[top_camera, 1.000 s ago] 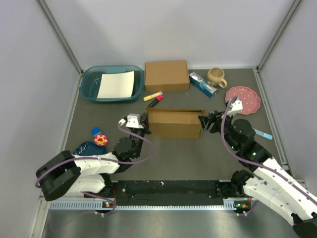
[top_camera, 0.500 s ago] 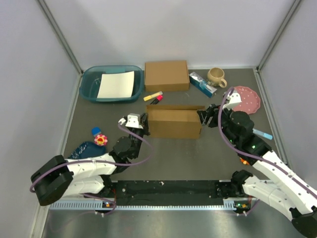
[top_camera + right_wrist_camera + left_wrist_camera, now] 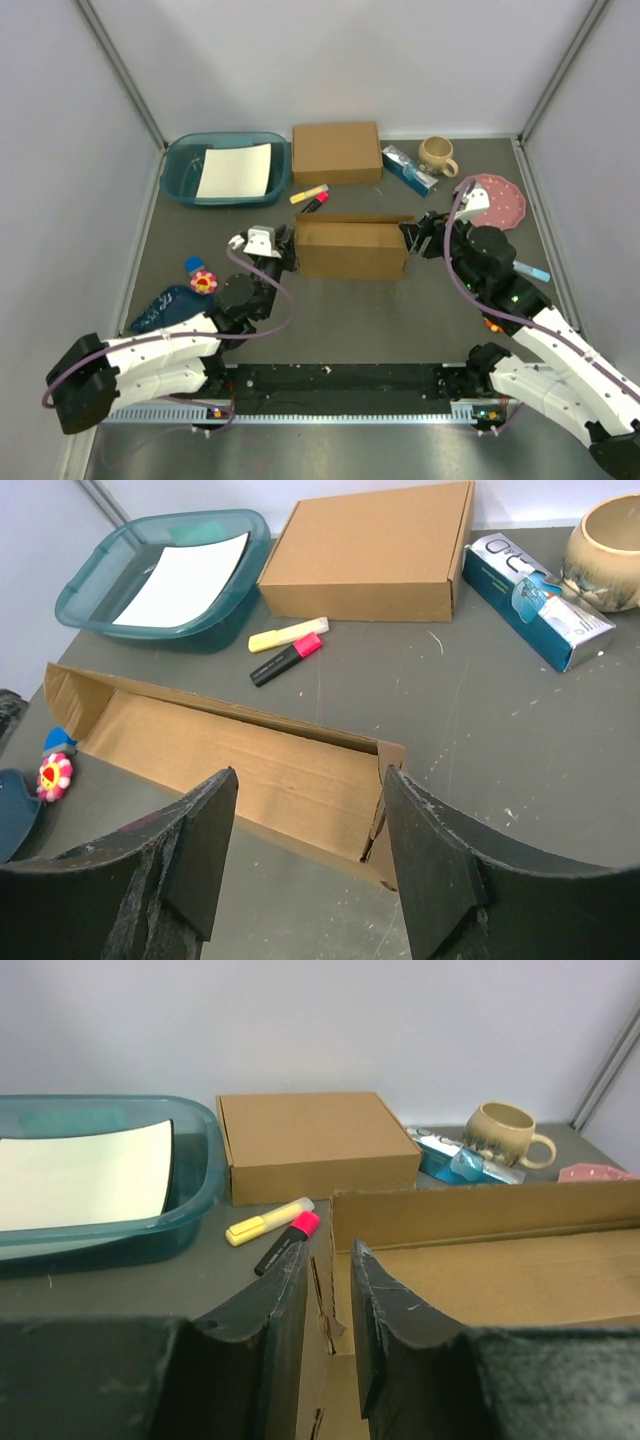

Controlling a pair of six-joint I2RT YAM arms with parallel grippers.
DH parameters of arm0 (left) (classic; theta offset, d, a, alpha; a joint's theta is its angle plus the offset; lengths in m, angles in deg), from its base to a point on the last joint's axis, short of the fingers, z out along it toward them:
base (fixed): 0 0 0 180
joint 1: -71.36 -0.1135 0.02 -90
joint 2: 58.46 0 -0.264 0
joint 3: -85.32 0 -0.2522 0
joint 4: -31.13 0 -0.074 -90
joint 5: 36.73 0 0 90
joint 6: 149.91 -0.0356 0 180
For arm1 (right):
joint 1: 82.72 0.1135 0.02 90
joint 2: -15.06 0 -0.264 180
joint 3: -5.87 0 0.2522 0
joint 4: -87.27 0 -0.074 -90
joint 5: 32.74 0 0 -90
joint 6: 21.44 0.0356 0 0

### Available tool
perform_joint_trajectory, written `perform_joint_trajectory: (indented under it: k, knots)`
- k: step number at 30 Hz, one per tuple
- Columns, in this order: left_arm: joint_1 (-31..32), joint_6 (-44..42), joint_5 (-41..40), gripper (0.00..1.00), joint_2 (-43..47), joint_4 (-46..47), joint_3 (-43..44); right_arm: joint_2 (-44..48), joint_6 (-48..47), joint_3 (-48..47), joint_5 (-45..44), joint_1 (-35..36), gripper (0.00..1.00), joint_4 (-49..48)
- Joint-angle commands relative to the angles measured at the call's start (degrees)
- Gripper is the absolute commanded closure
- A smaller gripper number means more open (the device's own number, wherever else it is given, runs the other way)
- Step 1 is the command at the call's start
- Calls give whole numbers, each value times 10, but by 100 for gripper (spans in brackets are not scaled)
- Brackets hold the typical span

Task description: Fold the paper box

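Observation:
The paper box lies mid-table as a shallow brown tray with its walls raised, open on top. My left gripper is at its left end. In the left wrist view the left gripper is open a little, its fingers astride the slotted end wall of the paper box, with a gap showing on the inner side. My right gripper hovers wide open at the right end. In the right wrist view the right gripper holds nothing, and the corner of the paper box is close to its right finger.
At the back are a teal tub holding a white sheet, a closed brown box, yellow and pink markers, a blue carton and a mug. A pink plate is right. A flower toy is left.
My left gripper's jaws, shut on the box's left end wall before, have parted, and that arm has shifted slightly left. The right gripper has moved a little toward the far side.

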Motion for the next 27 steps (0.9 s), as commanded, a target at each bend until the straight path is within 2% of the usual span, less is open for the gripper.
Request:
perform_joint_trajectory:
  k: [1,3,4,5,7,11,14,15,18,21,27]
  knots:
    - [-8,0,14,66,49,-65,39,11,-1,3,-5,5,38,-5]
    - [-23,31,36,57,74,-119,55,12,-1,4,-4,5,38,-2]
    - [-30,61,48,47,82,-150,68,13,-1,6,-4,6,37,-1]
    - [-46,75,64,43,97,-192,73,16,0,7,-3,6,37,1]
    - [-61,105,118,39,112,-226,80,20,0,13,-1,6,37,2]
    - [-84,130,154,37,138,-294,91,36,2,13,11,5,37,12]
    - [-86,133,148,38,154,-303,83,53,0,14,48,6,50,6]
    - [-86,134,145,38,157,-302,81,55,-1,14,70,5,62,2]
    - [-87,135,134,39,165,-303,74,48,-1,7,116,6,80,-10]
    - [-88,138,133,39,165,-304,74,16,5,-1,162,6,89,-19]
    - [-87,145,134,40,164,-308,78,-51,10,-1,176,21,97,-46]
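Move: Just off the left fingertips is the paper box's left end, with the box's middle about 14 cm to that hand's right, roughly level fore and aft and some 6 cm lower. From the same hand, the black marker is about 11 cm ahead, 5 cm right. The right hand is at the other end, the box's middle about 13 cm to its left, level fore and aft, 8 cm lower; a blue carton stands some 18 cm ahead of it, 1 cm right. Drawing back about 2.5 cm from the box's right end, the right hand then swings left 4 cm and sinks around the near right corner to the robot's side of the near wall, turning about 15 degrees counter-clockwise while its fingers shut. The left hand lifts 4 cm, shifts 2 cm left, away from the left end, opens wider, then sinks halfway back. ##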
